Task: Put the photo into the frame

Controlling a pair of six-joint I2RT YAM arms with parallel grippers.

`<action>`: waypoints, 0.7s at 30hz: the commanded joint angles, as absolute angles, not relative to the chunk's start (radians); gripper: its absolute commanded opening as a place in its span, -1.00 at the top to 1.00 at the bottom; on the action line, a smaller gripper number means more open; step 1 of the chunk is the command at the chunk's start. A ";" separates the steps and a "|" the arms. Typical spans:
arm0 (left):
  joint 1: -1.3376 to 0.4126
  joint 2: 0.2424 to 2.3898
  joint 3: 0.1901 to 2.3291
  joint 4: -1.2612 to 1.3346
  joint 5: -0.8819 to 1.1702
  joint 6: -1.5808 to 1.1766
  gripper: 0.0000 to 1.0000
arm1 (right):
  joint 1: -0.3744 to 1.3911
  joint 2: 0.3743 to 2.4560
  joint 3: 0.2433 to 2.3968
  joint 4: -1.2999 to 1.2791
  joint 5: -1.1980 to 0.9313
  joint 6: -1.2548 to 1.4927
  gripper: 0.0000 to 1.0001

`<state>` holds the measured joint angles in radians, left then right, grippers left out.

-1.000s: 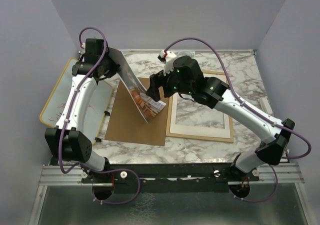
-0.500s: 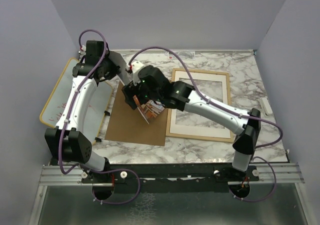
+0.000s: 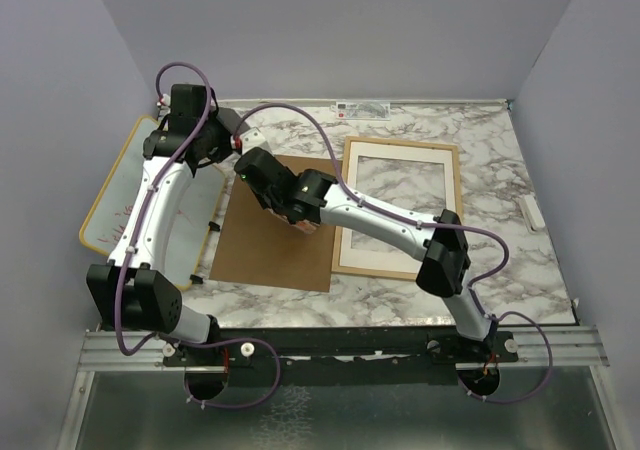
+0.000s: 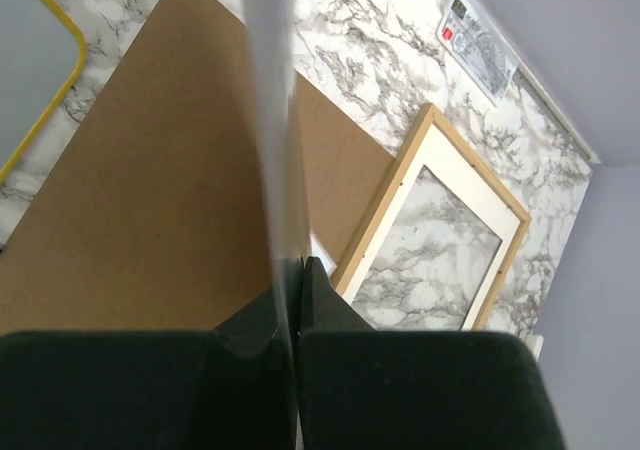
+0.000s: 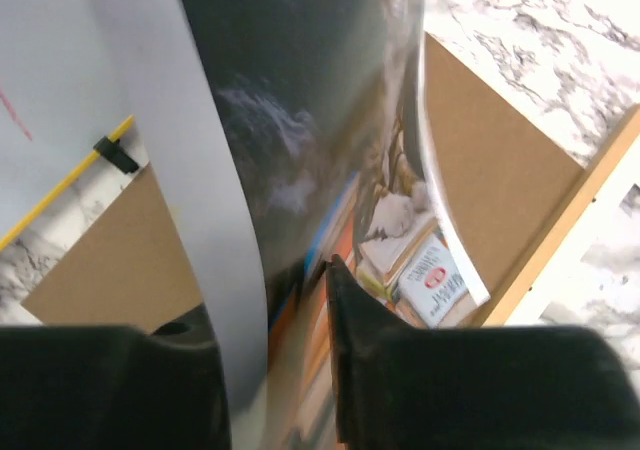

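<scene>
The photo [image 4: 268, 120] stands on edge over the brown backing board, seen edge-on in the left wrist view. My left gripper [image 4: 295, 265] is shut on its upper part, near the back left [image 3: 222, 130]. My right gripper [image 5: 265, 300] has reached across to the same sheet [image 3: 258, 170]. One of its fingers stands on each side of the curved photo [image 5: 330, 150], and a gap remains between them. Its right fingertip [image 5: 335, 275] touches the printed face. In the top view only the photo's lower corner [image 3: 305, 225] shows below the arm. The frame [image 3: 405, 146] lies flat to the right.
The brown backing board [image 3: 260, 255] lies under the photo, its right edge tucked against the frame. A whiteboard [image 3: 110, 210] with a yellow rim lies at the far left under the left arm. A small white piece [image 3: 533, 213] lies near the right wall.
The right arm has swung left from over the frame to the photo, and its jaws have narrowed around the sheet. The left arm has kept hold and hardly moved.
</scene>
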<state>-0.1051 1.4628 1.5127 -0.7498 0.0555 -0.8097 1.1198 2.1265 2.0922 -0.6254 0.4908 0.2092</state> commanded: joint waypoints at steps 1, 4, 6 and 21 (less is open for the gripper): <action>-0.109 1.422 1.499 -0.755 0.060 -0.820 1.00 | 1.120 2.095 2.102 -0.624 0.590 0.241 0.74; -0.108 1.421 1.509 -0.755 0.065 -0.815 0.48 | 1.119 2.050 2.044 -0.586 0.581 0.242 0.99; -0.107 1.418 1.528 -0.755 0.063 -0.807 0.15 | 1.117 2.021 2.013 -0.568 0.571 0.247 0.99; -0.105 1.381 1.707 -0.685 0.193 -0.727 -0.98 | 0.764 1.707 1.754 -0.443 -0.060 0.420 0.99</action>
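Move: The left hand still holds the photo's upper end, the photo's middle hanging about 10 cm back, 6 cm right and 12 cm below. From the right hand, its fingers part-open around the photo's border, that middle lies roughly 2 cm back, level sideways and 7 cm below. Some 20 cm beneath the right hand is the brown backing board, about 3 cm ahead; the frame lies 30 cm right and 5 cm ahead. Right fingers pinch the photo and draw it some 9 cm right, rising; left opens, then rises 10 cm. ##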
